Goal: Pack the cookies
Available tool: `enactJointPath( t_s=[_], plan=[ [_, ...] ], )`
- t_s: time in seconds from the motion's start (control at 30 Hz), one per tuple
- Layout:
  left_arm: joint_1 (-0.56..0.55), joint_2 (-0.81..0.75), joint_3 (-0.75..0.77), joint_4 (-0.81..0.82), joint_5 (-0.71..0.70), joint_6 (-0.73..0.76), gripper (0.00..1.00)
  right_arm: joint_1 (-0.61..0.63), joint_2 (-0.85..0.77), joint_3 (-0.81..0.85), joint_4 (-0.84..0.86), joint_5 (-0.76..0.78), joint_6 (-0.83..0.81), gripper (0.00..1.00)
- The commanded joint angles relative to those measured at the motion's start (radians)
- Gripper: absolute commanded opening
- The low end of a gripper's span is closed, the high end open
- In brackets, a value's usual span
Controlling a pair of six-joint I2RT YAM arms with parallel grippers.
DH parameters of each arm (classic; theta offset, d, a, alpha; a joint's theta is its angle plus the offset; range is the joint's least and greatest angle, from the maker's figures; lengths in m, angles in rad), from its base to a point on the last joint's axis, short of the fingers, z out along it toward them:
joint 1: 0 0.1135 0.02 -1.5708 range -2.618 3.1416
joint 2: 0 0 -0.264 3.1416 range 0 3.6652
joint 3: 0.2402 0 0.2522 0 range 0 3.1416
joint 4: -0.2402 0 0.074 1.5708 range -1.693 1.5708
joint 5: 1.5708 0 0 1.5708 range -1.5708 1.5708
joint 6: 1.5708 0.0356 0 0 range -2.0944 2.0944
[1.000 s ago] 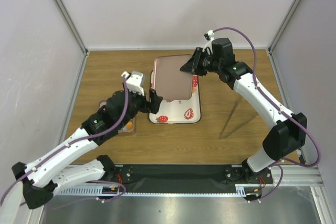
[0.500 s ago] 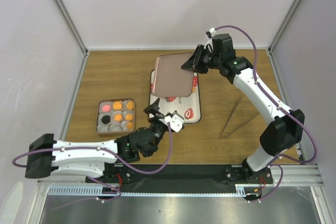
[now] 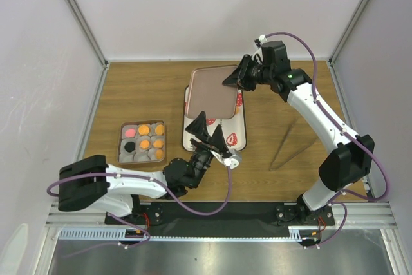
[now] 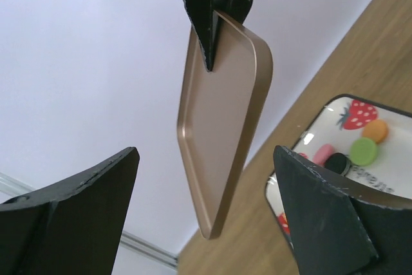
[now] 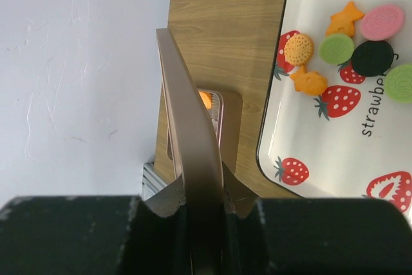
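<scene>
Several cookies point(image 5: 337, 48), orange, pink, green and black, lie on the white strawberry tray point(image 3: 237, 138). More cookies point(image 3: 144, 143) fill the compartments of a brown box point(image 3: 121, 157) at the left. My right gripper point(image 3: 233, 80) is shut on the edge of a bronze lid point(image 3: 211, 92) and holds it tilted above the tray's far half. In the right wrist view the lid point(image 5: 188, 140) runs edge-on between the fingers. My left gripper point(image 3: 210, 122) stands open at the tray's near edge, pointing up at the lid point(image 4: 222, 127), with nothing in it.
White walls with metal posts close in the wooden table point(image 3: 290, 127) on three sides. The box sits close to the left arm's forearm point(image 3: 138, 185). A thin dark line point(image 3: 283, 149) crosses the wood to the right of the tray.
My left arm has swung from beside the box to the tray's near edge, uncovering the box, and its jaws have spread a little wider. The right gripper still holds the lid.
</scene>
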Motion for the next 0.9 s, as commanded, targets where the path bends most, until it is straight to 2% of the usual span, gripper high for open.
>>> enactJointPath(
  t_s=[0.0,0.27,0.4,0.5,0.53,0.63,0.73,0.87],
  plan=[
    [0.039,0.021,0.016,0.147,0.067,0.132,0.91,-0.002,-0.057,0.056,0.019,-0.042,0.026,0.04],
    [0.115,0.059,0.065,0.051,0.141,0.165,0.88,-0.004,-0.091,0.033,0.019,-0.05,0.029,0.04],
    [0.135,0.125,0.096,0.169,0.15,0.251,0.81,0.002,-0.099,0.016,0.033,-0.065,0.04,0.04],
    [0.148,0.182,0.119,0.282,0.146,0.321,0.7,0.002,-0.102,0.002,0.04,-0.065,0.044,0.05],
    [0.149,0.216,0.122,0.363,0.146,0.37,0.68,0.002,-0.103,-0.004,0.041,-0.065,0.044,0.04],
    [0.157,0.259,0.139,0.469,0.147,0.435,0.61,0.006,-0.108,-0.016,0.045,-0.065,0.046,0.05],
    [0.163,0.27,0.157,0.514,0.149,0.456,0.55,0.012,-0.109,-0.024,0.047,-0.062,0.044,0.05],
    [0.175,0.248,0.186,0.503,0.134,0.43,0.52,0.018,-0.108,-0.025,0.05,-0.059,0.043,0.05]
  ],
)
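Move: The lid, held by the right gripper at its right side, has its middle about 11 cm ahead of the left hand, 1 cm right and perhaps 2 cm lower; its near edge is only a few centimetres off. The cookie tray's middle lies 13 cm ahead, 3 cm right and some 27 below, the packed box 3 ahead, 25 left and 25 below. From the right hand, the lid's middle is about 8 cm left, 3 back and 4 below. Bring the left gripper forward about 6 cm to the lid's near edge, bearing some 2 cm right in the second half, while rolling its left side up and tipping it up slightly, nearly 30 degrees in all. Narrow the wide-open fingers to about half around the edge, without clamping. With the right gripper keep the pinch on the lid, easing it back some 2 cm and slightly up. ##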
